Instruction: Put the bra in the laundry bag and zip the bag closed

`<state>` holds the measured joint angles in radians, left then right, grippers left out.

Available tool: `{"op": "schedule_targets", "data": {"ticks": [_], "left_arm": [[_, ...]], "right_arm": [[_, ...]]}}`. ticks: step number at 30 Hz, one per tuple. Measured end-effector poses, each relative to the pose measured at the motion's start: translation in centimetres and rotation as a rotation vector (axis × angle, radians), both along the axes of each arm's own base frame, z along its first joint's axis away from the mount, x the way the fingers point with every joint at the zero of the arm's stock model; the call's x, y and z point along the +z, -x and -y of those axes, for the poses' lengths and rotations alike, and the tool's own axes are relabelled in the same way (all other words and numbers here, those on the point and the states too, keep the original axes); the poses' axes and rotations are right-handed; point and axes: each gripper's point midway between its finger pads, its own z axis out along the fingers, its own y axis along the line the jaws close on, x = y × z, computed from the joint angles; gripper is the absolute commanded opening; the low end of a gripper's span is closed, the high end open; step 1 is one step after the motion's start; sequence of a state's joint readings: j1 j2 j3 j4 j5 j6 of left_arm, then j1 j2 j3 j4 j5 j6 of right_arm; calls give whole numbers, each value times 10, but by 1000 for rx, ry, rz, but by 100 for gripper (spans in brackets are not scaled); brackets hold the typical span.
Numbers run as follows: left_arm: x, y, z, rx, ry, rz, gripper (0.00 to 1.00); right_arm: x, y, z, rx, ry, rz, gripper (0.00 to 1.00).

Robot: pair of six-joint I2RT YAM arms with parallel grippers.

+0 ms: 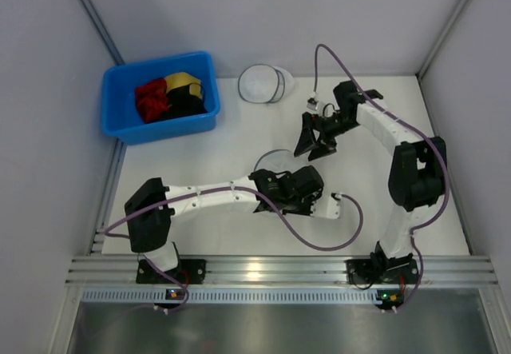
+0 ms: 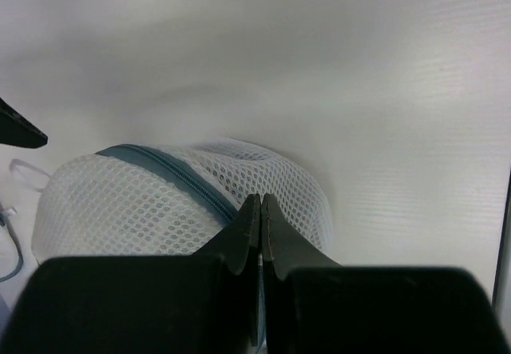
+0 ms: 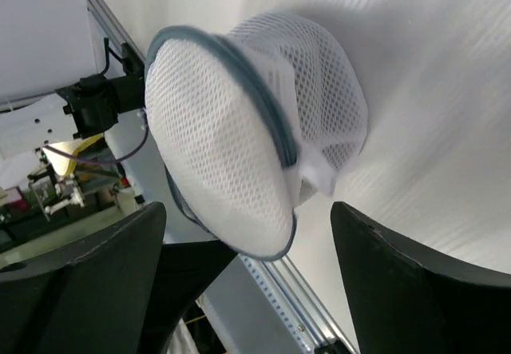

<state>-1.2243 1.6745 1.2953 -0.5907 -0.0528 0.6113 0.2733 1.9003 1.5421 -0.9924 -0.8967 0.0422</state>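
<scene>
The laundry bag is a round white mesh pouch with a grey-blue zip band, standing on edge at mid-table. My left gripper is shut on its rim beside the zip, with mesh pinched between the jaws. The bag fills the lower left of the left wrist view. My right gripper is open wide just behind the bag, its fingers apart from the mesh. The bag looks white all through. I cannot pick out the bra; some black fabric lies in the bin.
A blue bin at the back left holds a red garment and a yellow-and-black garment. A second round mesh case lies at the back centre. Grey walls close in both sides, and a metal rail runs along the near edge.
</scene>
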Motion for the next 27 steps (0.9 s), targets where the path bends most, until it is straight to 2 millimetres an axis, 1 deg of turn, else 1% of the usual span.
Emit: {"op": "schedule_targets", "data": {"ticks": [2, 5, 7, 8, 11, 13, 15, 16, 17, 18, 19, 20, 21, 22, 25, 27], "left_arm": [[4, -7, 7, 25, 19, -3, 0], [9, -20, 15, 72, 45, -3, 0], [11, -28, 18, 106, 61, 0, 0], [12, -32, 19, 120, 70, 4, 0], [18, -42, 22, 153, 98, 20, 0], [22, -46, 25, 160, 119, 27, 0], [25, -47, 28, 160, 129, 30, 0], [25, -48, 29, 159, 132, 32, 0], [25, -48, 30, 159, 135, 32, 0], [24, -48, 31, 159, 135, 32, 0], [23, -49, 32, 159, 133, 32, 0], [22, -48, 32, 158, 131, 31, 0], [22, -48, 32, 158, 132, 31, 0], [22, -48, 32, 156, 132, 28, 0], [19, -45, 32, 143, 130, 18, 0], [14, -43, 29, 129, 123, 16, 0]], "right_arm": [[7, 5, 11, -20, 16, 14, 86], [21, 10, 30, -70, 12, 45, 84], [21, 20, 39, -91, 2, 31, 83], [16, 26, 40, -92, 0, 2, 83], [-3, 44, 33, -62, 2, -88, 84], [-13, 51, 22, -34, -1, -146, 83], [-19, 55, 12, -5, -7, -186, 78], [-22, 56, 7, 10, -10, -197, 74], [-24, 57, 1, 25, -16, -211, 58], [-25, 57, -4, 40, -21, -214, 47], [-26, 59, -9, 50, -26, -223, 35], [-27, 61, -12, 62, -28, -225, 14], [-27, 63, -15, 70, -27, -224, 6], [-27, 64, -16, 74, -26, -227, 0], [-25, 64, -17, 75, -21, -229, 0], [-23, 59, -18, 78, -15, -213, 0]]}}
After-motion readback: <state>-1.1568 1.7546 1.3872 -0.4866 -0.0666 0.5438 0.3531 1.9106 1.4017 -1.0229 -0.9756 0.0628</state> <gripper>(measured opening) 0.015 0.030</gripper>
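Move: The right hand, wide open, has the stretch of zip it will take about 10 cm back, 3 cm to its left and some 3 cm below. The left fingers already pinch that zip roughly 3 cm nearer the robot than this stretch, so it lies 3 cm ahead and 1 cm left of the left hand, at its height. The laundry bag's body hangs around 7 cm back and 8 cm left of the right hand, 6 cm below. Swinging clear first, the open right hand goes about 4 cm right and 2 cm up, then sweeps back, left and down towards the zip, ending some 6 cm back of its start, and shuts, pinching the zip edge close by the left fingertips. The left hand keeps its pinch and carries the bag about 5 cm forward, rightward and slightly up to meet it. ##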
